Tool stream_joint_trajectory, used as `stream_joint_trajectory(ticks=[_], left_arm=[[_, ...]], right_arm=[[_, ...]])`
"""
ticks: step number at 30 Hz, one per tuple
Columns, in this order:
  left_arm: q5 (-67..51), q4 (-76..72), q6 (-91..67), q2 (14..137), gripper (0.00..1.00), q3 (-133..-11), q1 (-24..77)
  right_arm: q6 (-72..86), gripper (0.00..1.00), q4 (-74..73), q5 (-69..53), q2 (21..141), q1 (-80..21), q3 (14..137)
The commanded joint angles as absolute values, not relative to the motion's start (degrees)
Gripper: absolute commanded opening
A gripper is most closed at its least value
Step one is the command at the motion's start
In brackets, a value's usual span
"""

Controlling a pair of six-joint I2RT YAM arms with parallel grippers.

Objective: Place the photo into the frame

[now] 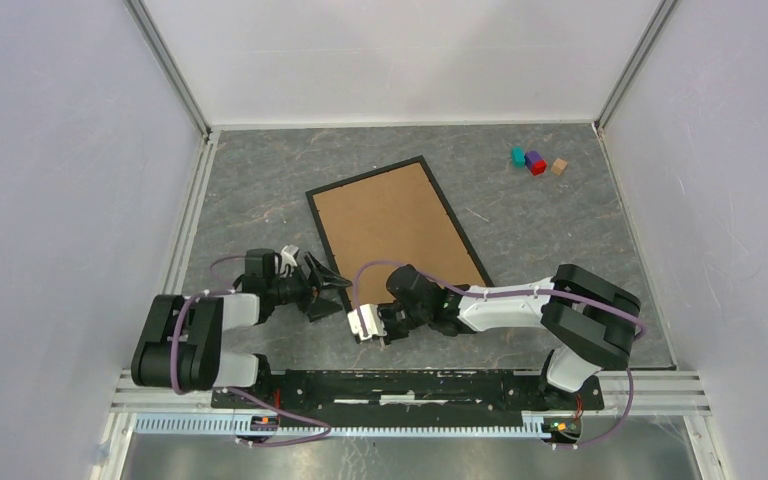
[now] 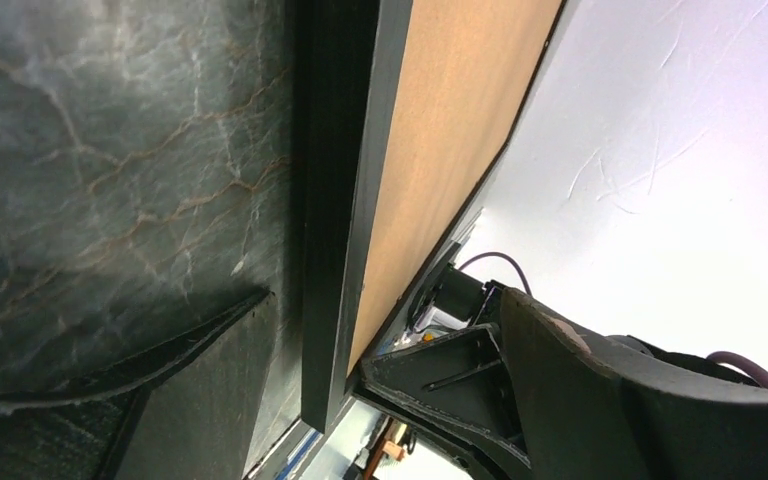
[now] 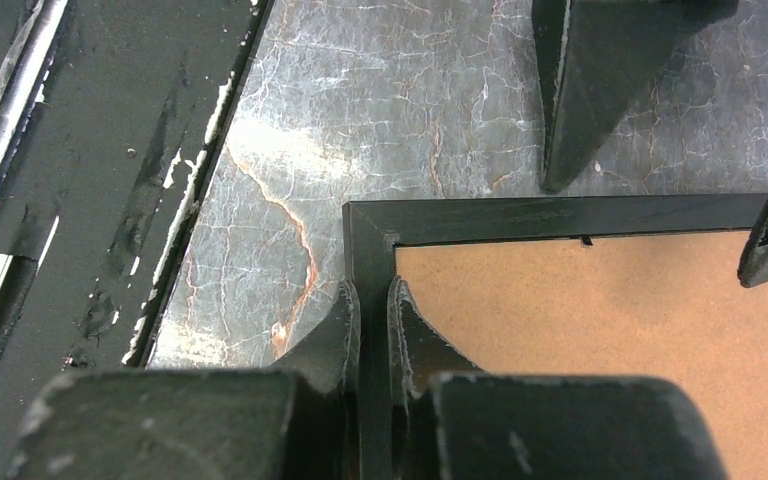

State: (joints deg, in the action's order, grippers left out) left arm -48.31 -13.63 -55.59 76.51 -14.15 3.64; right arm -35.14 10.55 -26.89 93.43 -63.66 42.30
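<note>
The frame [image 1: 457, 226] lies on the grey table with its brown backing board [image 1: 395, 225] facing up. My right gripper [image 1: 368, 312] is shut on the frame's [image 3: 560, 217] near black edge, just right of its near-left corner. One of its fingertips [image 3: 338, 310] sits outside the edge and the other rests on the board. My left gripper [image 1: 328, 288] is open at that same corner. The frame [image 2: 335, 250] edge stands between its fingers [image 2: 460, 365], untouched as far as I can see. The photo is out of view.
Four small coloured blocks [image 1: 535, 161] sit at the back right of the table. The black base rail [image 1: 410, 385] runs along the near edge, close to my right gripper. White walls enclose the table on three sides.
</note>
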Motion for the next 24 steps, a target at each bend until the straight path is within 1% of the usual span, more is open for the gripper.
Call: stream_joint_trajectory(ticks=[1, 4, 8, 10, 12, 13, 14, 16, 17, 18, 19, 20, 21, 22, 23, 24], left_arm=[[-48.85, -26.39, -59.83, 82.41, 0.87, -13.03, 4.54], [-49.82, -36.13, -65.24, 87.47, 0.83, -12.22, 5.67], [-50.53, -55.76, -74.31, 94.91, 0.74, -9.82, 6.74], [-50.62, -66.71, -79.15, 99.18, 0.67, -8.55, 6.86], [-50.34, -77.72, -84.95, 104.43, 0.56, -7.52, 6.86], [-50.18, -84.61, -87.45, 107.06, 0.49, -7.19, 6.86], [-49.71, -88.44, -89.34, 109.17, 0.42, -6.76, 6.86], [-49.44, -89.14, -89.93, 110.55, 0.29, -7.03, 6.98], [-49.16, -89.15, -89.9, 109.91, 0.24, -6.99, 6.94], [-48.77, -89.14, -90.15, 108.88, 0.21, -6.87, 6.95], [-48.11, -89.07, -90.78, 107.69, 0.2, -6.77, 6.94], [-47.79, -88.61, -91.64, 106.2, 0.18, -6.77, 6.86], [-47.57, -87.75, -92.37, 104.82, 0.12, -7.06, 6.82], [-47.4, -85.89, -92.97, 102.56, 0.06, -7.4, 6.77], [-47.31, -83.27, -93.15, 100.53, 0.02, -8.04, 6.72], [-47.12, -78.72, -92.91, 97.12, 0.02, -8.69, 6.77]], right_arm=[[-33.74, 0.0, 14.48, -27.65, 90.18, -62.97, 43.43], [-33.29, 0.0, 14.89, -27.6, 89.86, -62.88, 43.34], [-32.51, 0.0, 15.62, -27.36, 89.49, -62.67, 43.17], [-32.02, 0.0, 16.09, -27.43, 89.37, -62.45, 43.09], [-31.59, 0.0, 16.33, -27.47, 89.12, -62.4, 43.03], [-31.35, 0.0, 16.36, -27.36, 88.91, -62.39, 43.07], [-31.01, 0.0, 16.45, -27.25, 88.72, -62.4, 43.07], [-30.21, 0.0, 16.22, -26.27, 88.1, -62.4, 43.1], [-29.25, 0.03, 15.58, -24.54, 87.75, -62.4, 43.27], [-28.44, 0.14, 14.6, -22.61, 87.2, -62.4, 43.53], [-27.67, 0.28, 13.41, -20.69, 86.33, -62.4, 43.68], [-25.81, 0.44, 13.07, -17.78, 84.56, -62.49, 43.33], [-24.16, 0.61, 13.01, -15.17, 82.26, -62.46, 42.51], [-23.0, 0.81, 12.64, -12.8, 80.15, -62.54, 41.71], [-22.69, 0.97, 11.84, -10.78, 77.54, -62.65, 41.08], [-23.24, 0.98, 10.84, -8.76, 75.3, -62.79, 40.54]])
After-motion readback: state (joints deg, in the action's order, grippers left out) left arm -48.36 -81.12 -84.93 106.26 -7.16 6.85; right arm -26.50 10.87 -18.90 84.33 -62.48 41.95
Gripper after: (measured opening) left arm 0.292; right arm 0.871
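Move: Just 2 cm ahead and 2 cm to the right of the open left hand, about 1 cm lower, lies the frame's left rail. The near left corner stands some 8 cm back and 4 cm to its right; the brown backing's middle is about 15 cm ahead and 14 cm right. For the right hand, still pinching the near rail, the left-rail spot lies roughly 8 cm ahead and 8 cm left, the corner about 5 cm left and level. Left hand goes about 4 cm forward-right, pinches the left rail and lifts; right lets go, rising some 5 cm. ##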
